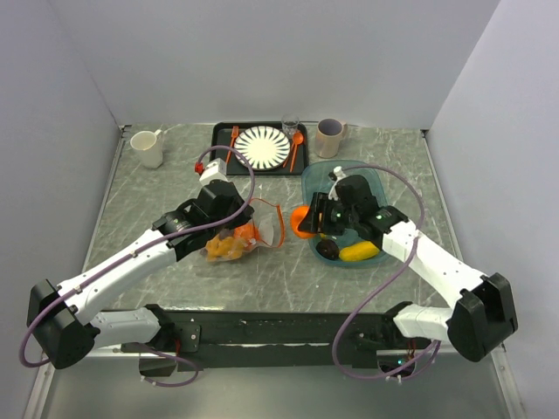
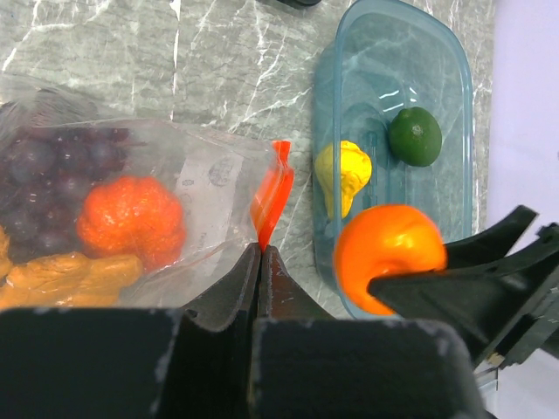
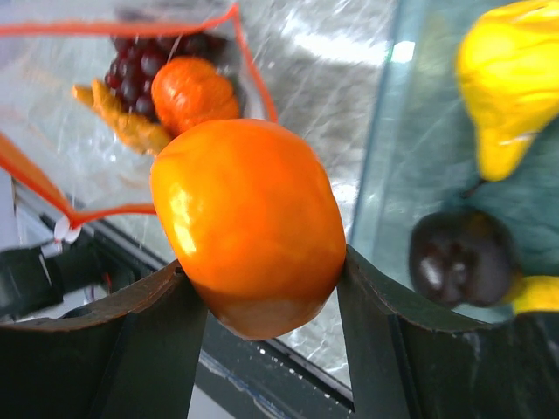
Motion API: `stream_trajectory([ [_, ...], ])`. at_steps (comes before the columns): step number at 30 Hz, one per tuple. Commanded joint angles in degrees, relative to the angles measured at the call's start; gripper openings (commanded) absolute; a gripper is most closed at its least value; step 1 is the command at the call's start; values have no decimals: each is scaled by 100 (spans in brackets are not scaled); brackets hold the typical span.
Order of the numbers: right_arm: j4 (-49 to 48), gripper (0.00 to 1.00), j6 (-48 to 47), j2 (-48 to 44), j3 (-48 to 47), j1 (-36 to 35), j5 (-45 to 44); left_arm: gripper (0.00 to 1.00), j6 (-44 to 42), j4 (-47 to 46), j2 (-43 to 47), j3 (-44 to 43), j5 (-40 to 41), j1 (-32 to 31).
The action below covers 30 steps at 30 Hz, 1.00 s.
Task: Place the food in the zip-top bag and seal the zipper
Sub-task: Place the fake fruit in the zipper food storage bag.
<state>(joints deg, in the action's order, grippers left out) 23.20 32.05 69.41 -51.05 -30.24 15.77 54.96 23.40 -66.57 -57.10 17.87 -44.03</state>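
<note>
The clear zip-top bag [image 1: 229, 246] lies left of centre with its mouth facing right. Inside it are dark purple grapes [image 2: 52, 161], a bumpy orange piece [image 2: 131, 218] and a yellow-brown piece [image 2: 61, 275]. My left gripper [image 2: 260, 250] is shut on the bag's mouth, pinching the orange-red zipper [image 2: 272, 196]. My right gripper [image 3: 262, 262] is shut on a smooth round orange [image 3: 249, 223] and holds it above the gap between the bag and the teal tub [image 1: 384, 188]. In the tub lie a yellow pear [image 2: 345, 175], a green lime [image 2: 415, 135] and a dark plum [image 3: 461, 257].
At the back stands a black tray [image 1: 223, 148] with a striped plate [image 1: 262, 147], orange cutlery and a clear glass. A white mug [image 1: 148, 148] is at the back left, a beige mug [image 1: 329, 137] at the back right. Walls close three sides.
</note>
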Motion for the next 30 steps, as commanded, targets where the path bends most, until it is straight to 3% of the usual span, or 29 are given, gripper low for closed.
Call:
stream_trajectory([
  [1,-253,37,-77,310,-327,-263,312,1,-12,-169,135,-73,-29,-9],
  [15,-387,38,-6,2620,-2224,-1229,233,1,24,-169,267,-47,-29,-9],
  [18,-614,48,90,2727,-2234,-1388,259,1,41,-108,346,-38,32,-9],
  [20,-703,62,134,2788,-2260,-1458,374,1,67,-64,416,-29,103,-9],
  [25,-869,79,135,2693,-2156,-1511,480,1,76,-134,583,32,234,0],
  [27,-879,92,82,2517,-2076,-1511,453,1,76,-107,592,41,252,-9],
  [30,-642,99,20,2341,-2137,-1511,217,1,94,-134,592,50,243,-9],
])
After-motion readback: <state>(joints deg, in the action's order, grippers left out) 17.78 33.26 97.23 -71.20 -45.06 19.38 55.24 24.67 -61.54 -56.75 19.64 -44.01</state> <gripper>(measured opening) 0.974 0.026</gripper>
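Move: The right hand holds the orange over the gap beside the bag. The bag's open mouth lies about 10 cm to its left, level fore and aft and some 3 cm lower; the red pumpkin already inside is about 16 cm left and 3 cm back. The blue tub's middle is some 11 cm right and 2 cm ahead, both roughly 9 cm lower. From the left hand, pinching the rim, the mouth is about 5 cm right, 4 cm back and 3 cm down. The right hand carries the orange some 14 cm to the left and about 2 cm down into the bag's mouth, turning 15-20 degrees counter-clockwise, then spreads its fingers as it eases to a stop and lets go of the orange. The left hand keeps its pinch on the orange zipper rim, holding still at first and then lifting it about 2.5 cm and slightly left as the fruit goes in. ##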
